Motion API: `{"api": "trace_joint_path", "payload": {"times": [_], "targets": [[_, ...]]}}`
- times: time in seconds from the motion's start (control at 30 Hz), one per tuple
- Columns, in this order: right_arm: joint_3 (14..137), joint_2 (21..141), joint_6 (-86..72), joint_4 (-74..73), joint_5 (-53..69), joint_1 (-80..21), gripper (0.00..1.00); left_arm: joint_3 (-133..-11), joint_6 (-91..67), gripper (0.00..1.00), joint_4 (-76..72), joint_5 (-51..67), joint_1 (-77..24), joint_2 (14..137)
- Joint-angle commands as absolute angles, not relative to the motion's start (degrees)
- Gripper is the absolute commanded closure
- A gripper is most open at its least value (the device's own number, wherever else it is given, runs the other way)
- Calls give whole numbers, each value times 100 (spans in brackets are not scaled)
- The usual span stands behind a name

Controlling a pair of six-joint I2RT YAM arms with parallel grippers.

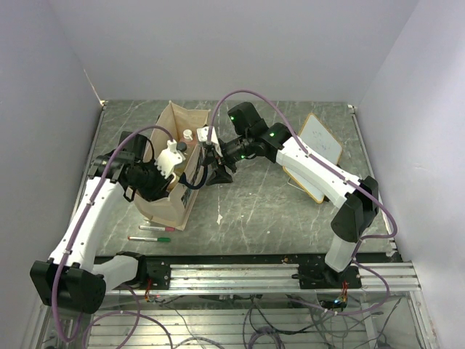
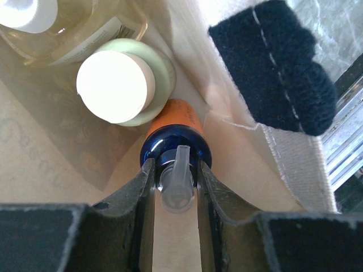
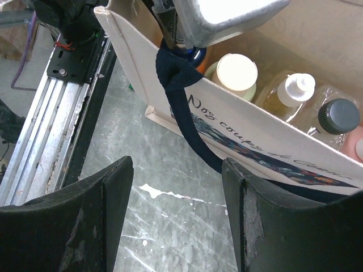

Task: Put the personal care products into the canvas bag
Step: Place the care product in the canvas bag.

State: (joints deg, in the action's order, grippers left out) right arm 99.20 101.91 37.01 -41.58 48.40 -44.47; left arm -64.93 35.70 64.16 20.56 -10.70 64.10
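Note:
The canvas bag stands upright at the left of the table, its mouth open. Inside it my left gripper is shut on the blue-topped orange bottle, fingers pressed to both sides of its pump collar. A pale green bottle with a cream cap stands right beside it. The amber bottle, the clear black-capped bottle and a corner of the salmon-pink one stand further along inside. My right gripper hangs open outside the printed wall of the bag, near the navy handle, holding nothing.
A red marker and a green marker lie in front of the bag. The wood-framed whiteboard lies at the back right under my right arm. A metal rail runs along the near edge.

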Motion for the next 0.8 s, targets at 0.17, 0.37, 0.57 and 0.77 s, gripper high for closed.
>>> {"api": "trace_joint_path", "payload": {"times": [0.17, 0.37, 0.57, 0.77], "targets": [[9901, 10102, 3796, -4196, 4887, -4456, 36, -6390, 4179, 68, 6536, 2027, -1039, 6434], [9866, 10126, 3844, -4210, 4848, -4456, 36, -6413, 4323, 51, 6629, 2065, -1044, 6444], [9861, 10125, 3883, -4229, 4834, -4456, 36, -6638, 4309, 41, 6782, 2130, -1043, 6548], [9826, 10099, 3902, -4240, 4816, -4461, 36, -6890, 4221, 39, 6770, 2105, -1046, 6524]]}}
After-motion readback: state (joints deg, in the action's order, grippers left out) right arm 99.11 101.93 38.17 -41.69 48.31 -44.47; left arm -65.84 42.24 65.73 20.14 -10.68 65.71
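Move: My left hand already has the orange bottle by its clear cap, down in the near end of the canvas bag; the bottle's middle is about 6 cm below my grip, 1 cm ahead and 2 cm right. The olive bottle stands some 5 cm beyond the orange one and 1 cm to its right; the bag's navy strap lies about 7 cm right of my left hand, 1 cm ahead and level. From my right hand the orange bottle is roughly 12 cm left, 4 cm back and 13 cm lower. I ease my left hand down about 1 cm with the orange bottle, edging slightly to the left and turning some 5 degrees clockwise. Then, holding nearly still over the bag's near end, I open the fingers and let go of the clear cap, starting to lift by about half a centimetre at the end. ##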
